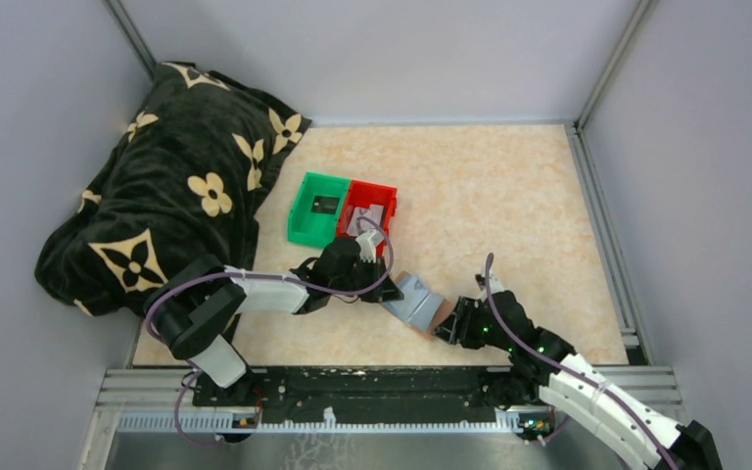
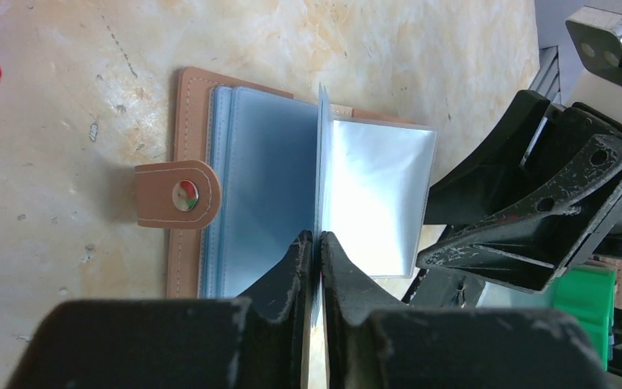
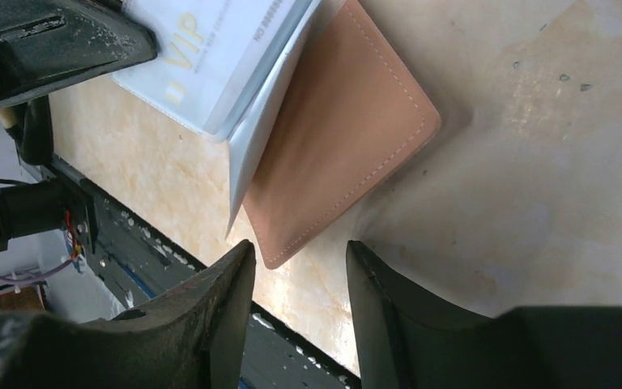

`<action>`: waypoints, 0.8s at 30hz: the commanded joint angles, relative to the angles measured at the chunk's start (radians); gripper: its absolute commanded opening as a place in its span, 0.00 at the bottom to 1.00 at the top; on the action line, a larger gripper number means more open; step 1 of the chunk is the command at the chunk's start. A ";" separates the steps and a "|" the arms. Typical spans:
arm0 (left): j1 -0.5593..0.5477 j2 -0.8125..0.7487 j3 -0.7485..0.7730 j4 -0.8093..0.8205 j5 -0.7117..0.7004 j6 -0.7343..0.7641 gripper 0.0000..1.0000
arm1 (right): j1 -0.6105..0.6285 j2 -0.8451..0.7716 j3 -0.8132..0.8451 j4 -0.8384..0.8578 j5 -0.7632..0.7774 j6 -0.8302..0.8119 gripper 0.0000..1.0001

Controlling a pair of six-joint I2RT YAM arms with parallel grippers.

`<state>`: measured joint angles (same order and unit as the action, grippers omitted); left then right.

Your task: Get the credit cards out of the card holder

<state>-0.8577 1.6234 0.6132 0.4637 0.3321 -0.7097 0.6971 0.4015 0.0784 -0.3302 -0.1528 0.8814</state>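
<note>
The tan card holder (image 1: 419, 302) lies open on the table between my two grippers, its snap tab (image 2: 180, 194) to the left. My left gripper (image 2: 317, 237) is shut on one of its clear blue-grey sleeve pages (image 2: 321, 154), which stands up edge-on. The right gripper (image 3: 300, 253) is open just off the corner of the card holder's tan cover (image 3: 348, 138), with nothing between its fingers. A pale card printed VIP (image 3: 202, 49) sits inside a clear sleeve. A dark card (image 1: 325, 205) lies in the green bin and a grey card (image 1: 372, 217) in the red bin.
The green bin (image 1: 305, 211) and the red bin (image 1: 388, 203) stand side by side behind the card holder. A black blanket with cream flowers (image 1: 171, 196) is heaped at the back left. The table's near rail (image 1: 372, 377) runs close in front of the right gripper.
</note>
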 commanded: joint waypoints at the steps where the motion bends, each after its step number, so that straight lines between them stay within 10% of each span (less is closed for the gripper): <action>1: -0.006 0.006 0.030 0.029 0.003 0.010 0.13 | -0.007 -0.028 -0.015 -0.022 0.020 0.016 0.42; 24: -0.052 -0.024 0.039 -0.013 -0.003 0.033 0.17 | -0.008 0.081 0.008 0.152 0.106 0.007 0.02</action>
<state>-0.8841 1.6173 0.6209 0.4625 0.3294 -0.6983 0.6971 0.4740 0.0521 -0.2264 -0.0887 0.9092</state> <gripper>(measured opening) 0.161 0.035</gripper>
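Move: The brown cover flap of the card holder lies about 3 cm ahead of my right hand and 1 cm left, some 2 cm below. The open holder's middle is roughly 5 cm ahead and 4 cm left. From my left hand, that flap is about 9 cm right, 5 cm back and 4 cm below. The red tray stands some 24 cm ahead and 15 cm left of my right hand, the green tray 25 cm ahead and 25 cm left. I close my half-open right fingers almost shut on the near corner of the brown cover flap, easing about 1.5 cm forward and nearly 1 cm down to get it between the tips. My left hand keeps its pinch on the clear leaf, lifting it half a centimetre before drifting about 1 cm back and to the right. ##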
